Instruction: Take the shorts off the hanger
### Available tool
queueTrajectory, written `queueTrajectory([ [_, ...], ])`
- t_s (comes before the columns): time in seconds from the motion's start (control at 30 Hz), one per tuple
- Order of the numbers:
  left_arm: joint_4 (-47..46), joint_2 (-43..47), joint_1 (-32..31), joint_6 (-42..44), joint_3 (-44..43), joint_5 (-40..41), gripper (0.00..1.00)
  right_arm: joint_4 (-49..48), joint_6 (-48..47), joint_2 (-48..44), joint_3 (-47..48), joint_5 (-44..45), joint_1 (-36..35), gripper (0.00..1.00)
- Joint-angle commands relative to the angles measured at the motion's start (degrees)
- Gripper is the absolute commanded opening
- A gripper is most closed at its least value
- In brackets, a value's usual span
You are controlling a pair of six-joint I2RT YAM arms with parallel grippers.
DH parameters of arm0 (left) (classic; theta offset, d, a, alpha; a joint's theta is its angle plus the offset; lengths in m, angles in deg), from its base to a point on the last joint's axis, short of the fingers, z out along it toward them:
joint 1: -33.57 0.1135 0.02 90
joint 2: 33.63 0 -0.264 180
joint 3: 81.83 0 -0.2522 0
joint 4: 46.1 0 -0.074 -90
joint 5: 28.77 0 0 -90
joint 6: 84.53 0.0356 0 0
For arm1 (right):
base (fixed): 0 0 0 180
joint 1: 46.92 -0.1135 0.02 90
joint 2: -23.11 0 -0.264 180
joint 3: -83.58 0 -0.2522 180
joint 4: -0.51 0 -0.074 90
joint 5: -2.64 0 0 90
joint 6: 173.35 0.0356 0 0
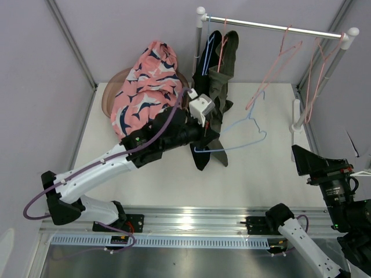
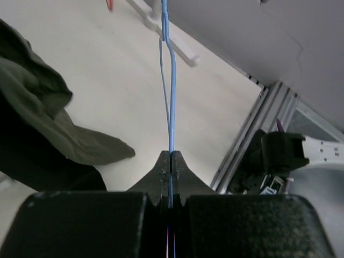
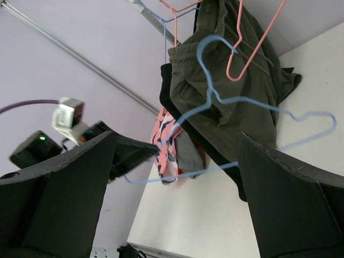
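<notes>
My left gripper (image 1: 204, 138) is shut on the thin wire of a blue hanger (image 1: 243, 143) that carries no cloth. In the left wrist view the jaws (image 2: 171, 158) pinch that wire (image 2: 172, 86). Olive shorts (image 1: 223, 69) and black shorts (image 1: 204, 81) hang from hangers on the rail (image 1: 272, 25), right beside the left gripper. Pink patterned shorts (image 1: 148, 87) lie heaped at the back left. My right gripper (image 1: 307, 162) stands open and empty at the right; its wrist view shows the blue hanger (image 3: 242, 102) in front of the olive shorts (image 3: 236, 80).
A brownish bowl (image 1: 111, 95) holds the pink pile. Bare pink hangers (image 1: 284, 52) (image 1: 319, 63) hang on the rail's right half. The rack's white post (image 1: 298, 110) stands at the right. A metal rail (image 1: 191, 223) runs along the near edge.
</notes>
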Motion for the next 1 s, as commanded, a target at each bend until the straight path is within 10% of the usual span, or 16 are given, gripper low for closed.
queueTrajectory([
  [0.0, 0.06, 4.35, 0.92, 3.68, -8.24, 7.18, 0.00, -1.45, -0.47, -0.42, -0.23, 0.28, -0.28, 0.99],
  [0.37, 7.90, 3.83, 7.77, 6.15, -27.76, 7.54, 0.00, 2.07, -1.00, -1.03, -0.49, 2.13, -0.28, 0.99],
  [0.97, -0.36, -9.60, 14.90, 5.00, -30.75, 3.85, 0.00, 3.83, -0.21, -4.11, -3.57, 3.01, -0.19, 0.99],
])
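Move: Out in front, the stretch of rail just right of the olive shorts' hanger lies about 36 cm ahead of the left hand, 7 cm right and 22 cm up; that hand already holds the emptied blue hanger by its lower corner. The olive shorts hang some 23 cm ahead and 5 cm right, the black shorts beside them 22 cm ahead and 3 cm left, both slightly lower. An empty pink hanger is 22 cm ahead, 23 cm right and 11 cm up. From the right hand the rail spot is 44 cm ahead, 17 cm left, 13 cm up. Lifting the blue hanger towards the rail, the left hand first climbs some 22 cm while drifting about 10 cm left, then arcs forward, sinking about 5 cm and easing back right. It turns some 20 degrees counter-clockwise, its fingers tipping up, and keeps its pinch. The empty right hand sinks about 3 cm, fingers still wide open. ##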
